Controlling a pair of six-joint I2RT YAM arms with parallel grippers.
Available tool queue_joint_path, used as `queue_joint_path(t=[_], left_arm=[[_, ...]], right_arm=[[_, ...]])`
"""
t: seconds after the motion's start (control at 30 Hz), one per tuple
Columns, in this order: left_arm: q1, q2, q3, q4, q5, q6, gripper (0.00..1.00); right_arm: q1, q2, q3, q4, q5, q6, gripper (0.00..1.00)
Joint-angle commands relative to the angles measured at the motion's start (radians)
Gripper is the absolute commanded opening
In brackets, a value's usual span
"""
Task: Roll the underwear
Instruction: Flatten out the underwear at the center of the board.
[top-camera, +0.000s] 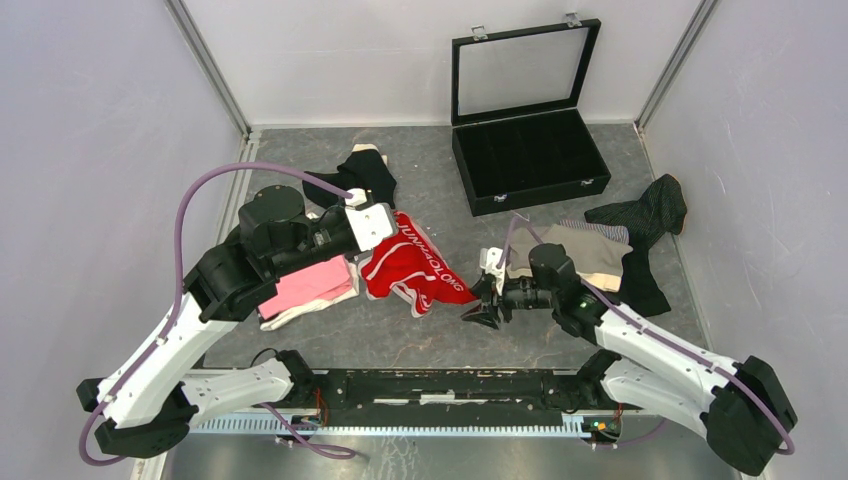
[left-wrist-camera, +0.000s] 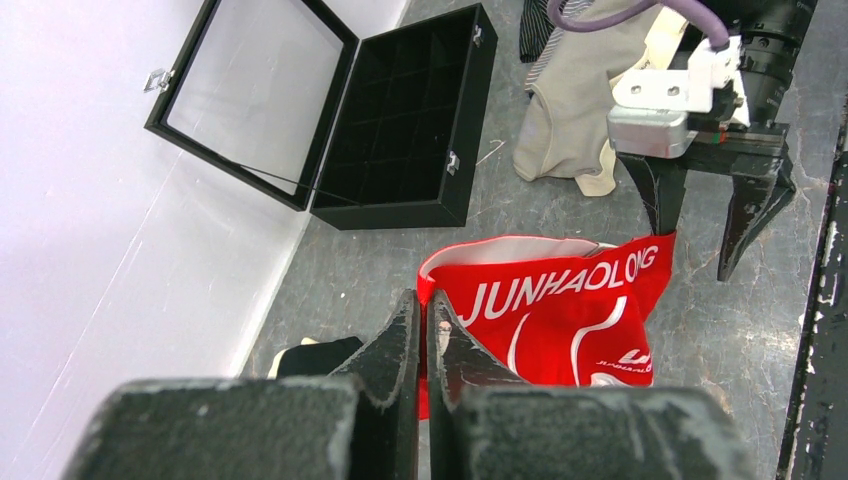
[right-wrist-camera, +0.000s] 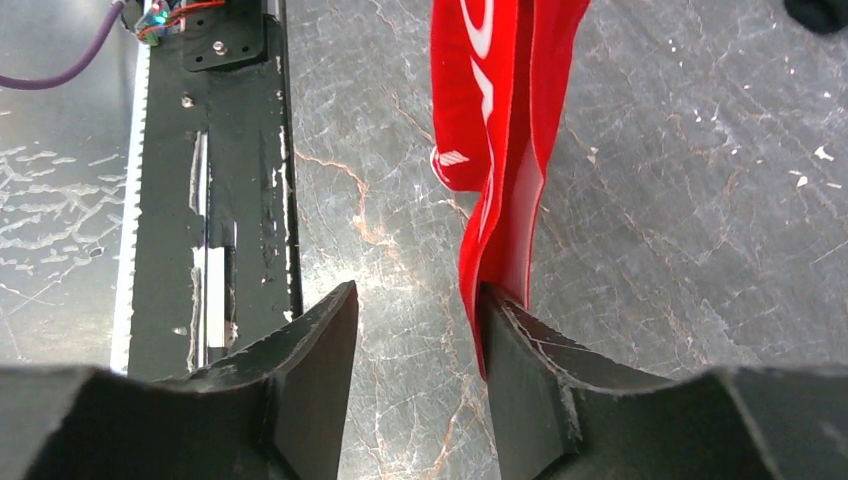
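Observation:
The red underwear (top-camera: 415, 268) with white lettering is held up in the air over the middle of the table, also seen as red underwear (left-wrist-camera: 560, 310) in the left wrist view. My left gripper (left-wrist-camera: 425, 300) is shut on its left edge, a sliver of red showing between the fingers. My right gripper (right-wrist-camera: 420, 290) stands open at the cloth's right end; the red underwear (right-wrist-camera: 500, 150) edge lies against the inner face of one finger (right-wrist-camera: 520, 350), the other finger is apart from it. From above, the right gripper (top-camera: 482, 312) sits low by the cloth's near right corner.
Pink underwear (top-camera: 305, 285) lies under the left arm, black underwear (top-camera: 365, 180) behind it. Beige underwear (top-camera: 590, 250) and dark pinstriped underwear (top-camera: 645, 210) lie at the right. An open black compartment case (top-camera: 530, 150) stands at the back. The arms' base rail (top-camera: 450, 385) runs along the near edge.

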Motion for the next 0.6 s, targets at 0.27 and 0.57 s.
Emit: queue_joint_path(t=[0.27,0.57], left_arm=[[0.001,-0.016,0.008,0.052,-0.014,0.002,0.02],[0.001,-0.021,0.002,0.047,-0.047,-0.002,0.02]], right_arm=[[0.009,0.081,0.024,0.009,0.091,0.014,0.50],[0.010,0.136,0.094,-0.147,0.335,0.046,0.05]])
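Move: The red underwear hangs from the left hand, and its free waistband corner lies just inside the right hand's forward finger, about 2 cm ahead of that hand's point, level sideways and 2 cm below. From the left hand that corner is some 20 cm right, 3 cm back and 27 cm lower. The folded gray pair lies about 17 cm ahead and 23 cm right of the right hand, the black box 38 cm ahead and 14 cm right, both roughly 15 cm below. The red underwear's free waistband corner is pinched between the right fingertips: the right hand sinks about 3 cm, then pushes forward some 3 cm as its half-open fingers close nearly shut, swinging clockwise and tipping further down, roughly 10 degrees. The left hand stays high, keeping its grip on the waistband's other end. ##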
